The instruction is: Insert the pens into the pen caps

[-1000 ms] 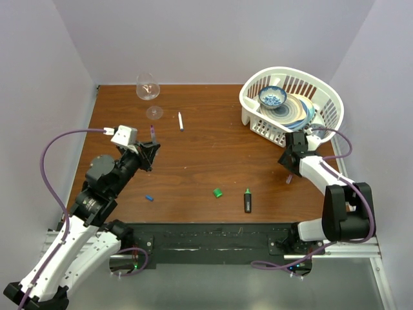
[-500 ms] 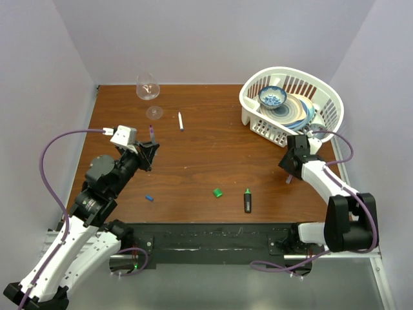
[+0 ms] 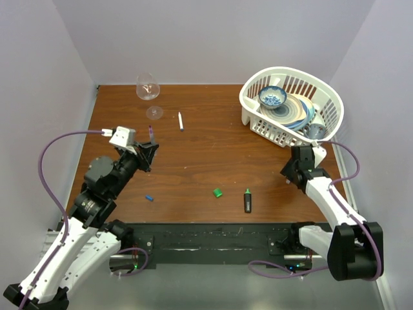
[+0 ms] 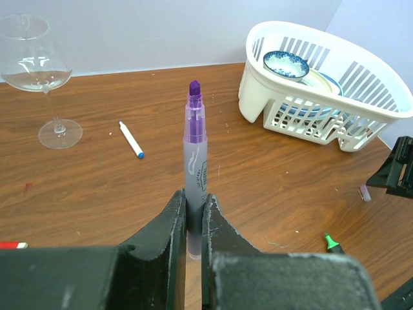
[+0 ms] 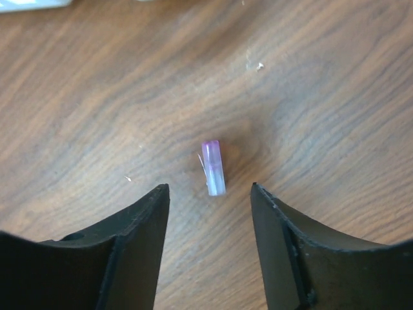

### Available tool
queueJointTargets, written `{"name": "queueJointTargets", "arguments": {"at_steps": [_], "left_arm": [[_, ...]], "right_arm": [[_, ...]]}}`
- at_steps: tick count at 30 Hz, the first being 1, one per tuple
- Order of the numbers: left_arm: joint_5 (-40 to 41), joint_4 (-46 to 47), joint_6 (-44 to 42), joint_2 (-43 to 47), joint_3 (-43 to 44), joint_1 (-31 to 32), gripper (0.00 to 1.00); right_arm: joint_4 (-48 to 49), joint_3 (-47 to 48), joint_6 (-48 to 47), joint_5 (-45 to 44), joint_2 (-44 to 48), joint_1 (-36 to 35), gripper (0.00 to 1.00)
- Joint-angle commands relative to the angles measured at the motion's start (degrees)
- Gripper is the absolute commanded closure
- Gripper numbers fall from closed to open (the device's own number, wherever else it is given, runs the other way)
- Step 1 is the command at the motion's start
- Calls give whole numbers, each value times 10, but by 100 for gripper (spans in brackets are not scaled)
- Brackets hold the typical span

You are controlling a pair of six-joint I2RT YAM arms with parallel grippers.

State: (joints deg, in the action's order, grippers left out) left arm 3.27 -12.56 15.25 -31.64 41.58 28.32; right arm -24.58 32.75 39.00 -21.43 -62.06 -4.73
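Note:
My left gripper is shut on the thin purple-grey pen, holding it upright with its purple tip up, above the left of the table. My right gripper is open, its jaws either side of a tiny clear cap with a purple end lying on the wood; the cap also shows in the left wrist view. The white pen lies at the back. The black marker with green tip, the green cap and the blue cap lie near the front.
A white basket with dishes stands at the back right, just behind my right gripper. A wine glass stands at the back left. A small red and white piece shows at the left edge of the left wrist view.
My right gripper has moved a little toward the near edge, over the small clear cap. My left gripper and its pen have stayed put.

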Motion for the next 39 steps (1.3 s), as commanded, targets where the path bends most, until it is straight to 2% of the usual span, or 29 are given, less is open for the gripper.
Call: {"name": "queueJointTargets", "arguments": {"at_steps": [1,18,32,35,39], "left_arm": [[1,11,-11,9,0,2,100],[10,11,-10,17,0,1,100],[17,10,-10,20,1,1,100],[17,10,-9,19,0,1,100],[17,10,-9,19,0,1,100]], "right_arm": [[5,-8,33,10,-12,3,45],[29,25,25,-18,-103,3,53],[75,21,-11,16,-147,3,60],[73,31,-20,25,-166,2,63],[95,36,-53,67,-179,2,74]]}}
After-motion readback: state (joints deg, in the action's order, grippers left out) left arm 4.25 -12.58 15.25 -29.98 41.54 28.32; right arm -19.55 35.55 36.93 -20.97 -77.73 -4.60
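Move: The purple pen cap lies under my open right fingers, about 5 cm below the hand point and 2 cm ahead. The black highlighter is about 18 cm left of the cap and 11 cm nearer the bases; the basket's middle is roughly 30 cm beyond my right hand, straight ahead and about 5 cm higher. From my left hand, which already holds the uncapped pen, the cap is some 50 cm right, 5 cm ahead and 29 cm down. I lower my right hand about 4 cm onto the cap, easing back slightly at first and then creeping forward 2 cm close to the table, while the fingers tip nearly 10 degrees steeper. They narrow steadily to about half their gap and come in on either side of the cap, not yet shut. My left hand keeps the pen upright and barely moves. ##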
